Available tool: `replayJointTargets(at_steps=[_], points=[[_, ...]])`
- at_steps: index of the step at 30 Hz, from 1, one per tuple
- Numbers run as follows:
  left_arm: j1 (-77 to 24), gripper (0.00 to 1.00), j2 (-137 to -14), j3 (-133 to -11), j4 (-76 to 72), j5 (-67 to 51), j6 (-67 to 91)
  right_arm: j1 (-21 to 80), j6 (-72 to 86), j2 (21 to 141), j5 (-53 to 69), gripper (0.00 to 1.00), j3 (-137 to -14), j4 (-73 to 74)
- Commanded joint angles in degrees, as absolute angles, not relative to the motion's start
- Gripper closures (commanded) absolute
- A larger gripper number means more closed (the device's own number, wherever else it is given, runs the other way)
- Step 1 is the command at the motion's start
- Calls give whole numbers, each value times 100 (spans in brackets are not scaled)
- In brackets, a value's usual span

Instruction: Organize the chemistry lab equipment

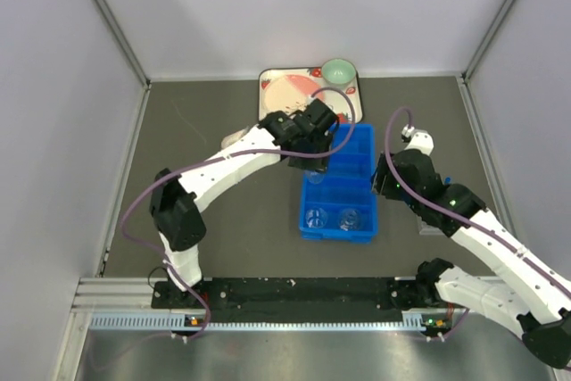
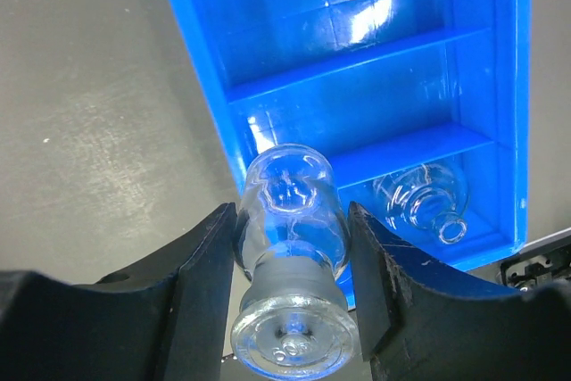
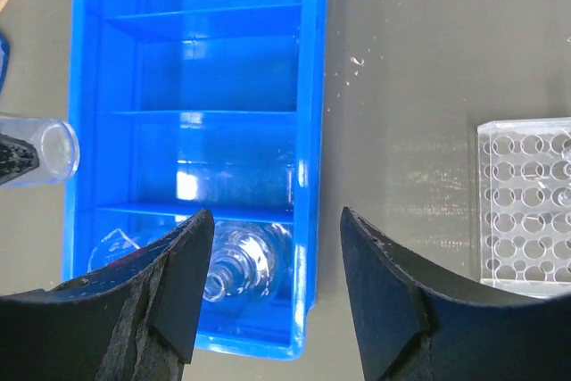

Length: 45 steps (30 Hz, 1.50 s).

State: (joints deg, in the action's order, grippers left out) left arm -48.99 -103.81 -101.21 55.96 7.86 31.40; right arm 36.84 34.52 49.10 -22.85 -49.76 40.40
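Observation:
My left gripper (image 2: 292, 220) is shut on a small clear glass flask (image 2: 290, 247), its fingers pressing the body from both sides and its mouth towards the camera. From above, the left gripper (image 1: 319, 142) holds the flask (image 1: 314, 172) over the left edge of a blue divided bin (image 1: 368, 144). Two clear glass pieces (image 1: 315, 217) (image 1: 350, 217) lie in the bin's nearest compartment. My right gripper (image 3: 277, 220) stands open with nothing between its fingers, over the bin's right rim (image 3: 317, 86), above another glass flask (image 3: 241, 260) lying inside. A clear tube rack (image 3: 526, 202) sits on the table to the right.
A strawberry-print tray (image 1: 268, 86) with a pink plate (image 1: 290, 94) and a green bowl (image 1: 339, 70) stands at the back behind the bin. Grey walls close off the table on the left, right and back.

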Motion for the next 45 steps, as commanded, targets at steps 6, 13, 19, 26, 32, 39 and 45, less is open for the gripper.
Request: replayJointTargets(at_steps=[6, 13, 19, 26, 32, 39, 45], points=[[-5168, 80, -10942, -10494, 5581, 817, 3305, 3630, 3507, 4685, -2241, 41, -4878, 4043], [-5177, 81, -11258, -10310, 5414, 932, 3322, 3630, 3498, 4614, -2206, 41, -4790, 4052], [-5203, 82, -11426, -10064, 5045, 835, 3243, 3630, 3480, 4553, -2197, 41, -4694, 4043], [-5203, 83, -11531, -9765, 4861, 861, 3269, 3630, 3454, 4544, -2206, 41, -4606, 4008], [-5203, 77, -11610, -9651, 4799, 888, 3287, 3630, 3454, 4553, -2189, 40, -4553, 3964], [-5221, 73, -11733, -9615, 4737, 870, 3314, 3630, 3428, 4544, -2197, 40, -4483, 3938], [-5212, 67, -11839, -9606, 4702, 835, 3340, 3621, 3410, 4491, -2206, 39, -4439, 3929]])
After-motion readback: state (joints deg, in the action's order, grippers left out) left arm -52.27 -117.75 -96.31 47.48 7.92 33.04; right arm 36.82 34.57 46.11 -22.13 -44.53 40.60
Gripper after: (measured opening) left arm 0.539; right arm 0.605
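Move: The left end of the blue box's second compartment, counted from its near end, lies about 15 cm below the left hand, some 4 cm to its right and 1 cm back. The near compartment holds a round glass about 8 cm back and 2 cm right of that hand, and a glass flask equally far back but 10 cm right, both some 16 cm below. From the right hand, the compartment's left end is roughly 5 cm ahead, 11 cm left and 16 cm below. The small glass bottle, still pinched near its neck in the left fingers, is lowered about 12 cm towards the left end of the box's second compartment. The hand first also slides right, some 3 cm in all, then sinks nearly straight and more slowly, tilting roughly 10 degrees and keeping its grip. The empty, open right hand sinks about 3 cm beside the box. ##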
